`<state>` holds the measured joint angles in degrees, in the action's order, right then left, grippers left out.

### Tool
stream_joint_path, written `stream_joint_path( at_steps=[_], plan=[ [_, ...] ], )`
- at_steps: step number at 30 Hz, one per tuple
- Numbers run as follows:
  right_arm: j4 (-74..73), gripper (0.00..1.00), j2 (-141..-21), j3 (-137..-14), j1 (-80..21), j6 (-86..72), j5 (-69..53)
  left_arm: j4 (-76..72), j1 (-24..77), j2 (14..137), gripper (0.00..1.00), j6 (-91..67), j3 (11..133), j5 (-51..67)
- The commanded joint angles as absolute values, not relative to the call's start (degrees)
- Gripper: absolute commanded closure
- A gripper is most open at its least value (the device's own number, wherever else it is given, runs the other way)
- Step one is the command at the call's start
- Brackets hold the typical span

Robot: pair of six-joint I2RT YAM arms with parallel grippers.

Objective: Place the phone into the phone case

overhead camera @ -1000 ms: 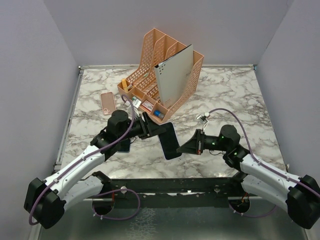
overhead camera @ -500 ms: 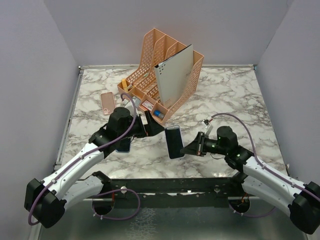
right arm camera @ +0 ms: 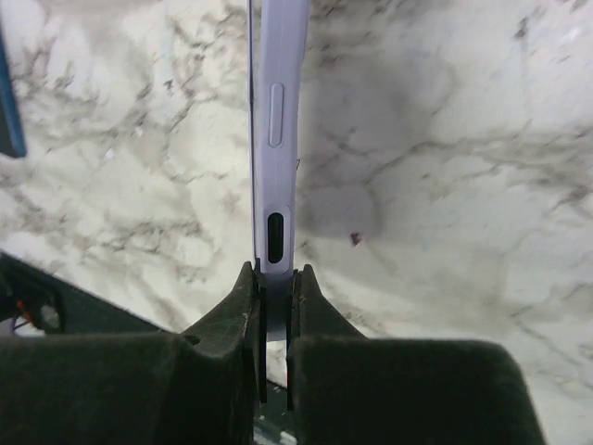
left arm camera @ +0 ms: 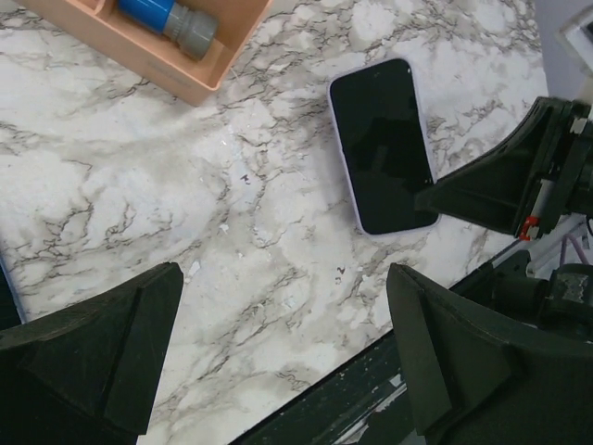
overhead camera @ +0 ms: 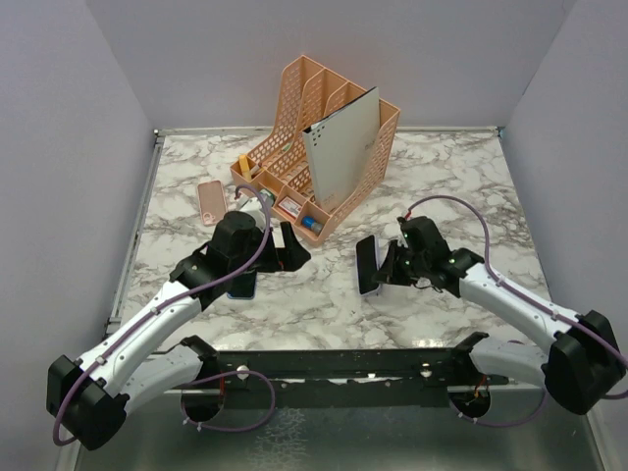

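The phone (overhead camera: pixel 367 263) has a black screen and a lavender rim. My right gripper (overhead camera: pixel 381 271) is shut on its end and holds it on edge over the marble table (overhead camera: pixel 461 186), right of centre. The right wrist view shows the phone's lavender side (right arm camera: pixel 278 120) running up from the shut right gripper (right arm camera: pixel 275 278). In the left wrist view the phone's screen (left arm camera: pixel 384 148) faces me, with the right gripper (left arm camera: pixel 435 199) at its lower corner. My left gripper (overhead camera: pixel 297 247) (left arm camera: pixel 278 371) is open and empty, well left of the phone. A pink phone case (overhead camera: pixel 211 202) lies flat at the far left.
A peach desk organizer (overhead camera: pixel 324 147) stands at the back centre, holding a grey folder (overhead camera: pixel 341 147) and small items. Its front tray (left arm camera: pixel 148 51) holds a blue and grey cylinder (left arm camera: pixel 167 17). A dark blue flat object (overhead camera: pixel 241 286) lies partly under my left arm.
My left gripper opened and let go of the phone, then drew back slightly. The right gripper kept its hold and carried the phone to the right and farther back.
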<state>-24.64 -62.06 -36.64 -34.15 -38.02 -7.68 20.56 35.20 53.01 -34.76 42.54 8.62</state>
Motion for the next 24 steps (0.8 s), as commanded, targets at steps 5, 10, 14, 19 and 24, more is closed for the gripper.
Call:
stream_joint_path(
  at_steps=[5,10,14,19,24],
  plan=[
    [-27.42,0.95,-76.39,-45.20,-24.98,-25.35,-9.27,25.49,34.89,51.87,0.01,-35.87,40.02,0.89],
    [-26.94,0.78,-81.45,-46.21,-23.05,-24.60,-9.94,26.37,34.85,53.69,0.01,-37.35,39.84,0.41],
    [-28.10,0.67,-82.09,-47.43,-22.76,-24.23,-8.57,28.33,34.81,55.66,0.01,-38.34,39.92,-6.37],
    [-29.38,0.56,-79.67,-48.37,-22.68,-23.69,-6.93,29.54,33.87,59.19,0.01,-40.19,40.23,-10.08],
    [-29.53,0.47,-77.28,-48.22,-22.69,-23.55,-8.36,29.64,29.03,64.49,0.01,-39.50,41.07,-7.09]
  ],
)
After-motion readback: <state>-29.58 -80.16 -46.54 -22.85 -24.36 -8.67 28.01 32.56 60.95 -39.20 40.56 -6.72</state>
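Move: My right hand holds the phone, already in its lilac case, tilted by its right edge near the close end; its middle is about 5 cm ahead and 4 cm to the left. The laying spot is 9 cm ahead, 1 cm right, some 6 cm down; the organizer's blue bottle stands 17 cm ahead, 20 cm left. From my empty left hand the blue phone lies 16 cm left, 2 cm ahead, 15 cm down, the bottle 12 cm ahead, 4 cm right, and the lilac case level ahead, 19 cm right. I carry the cased phone forward and to the right with my right hand, some 5 cm each way, while sinking about 4 cm to lay it flat; once near the table I open the fingers to half and let go of its edge. My left hand, wide open, sinks 8 cm and goes 6 cm left towards the blue phone, turning counter-clockwise and tipping its fingers down. ##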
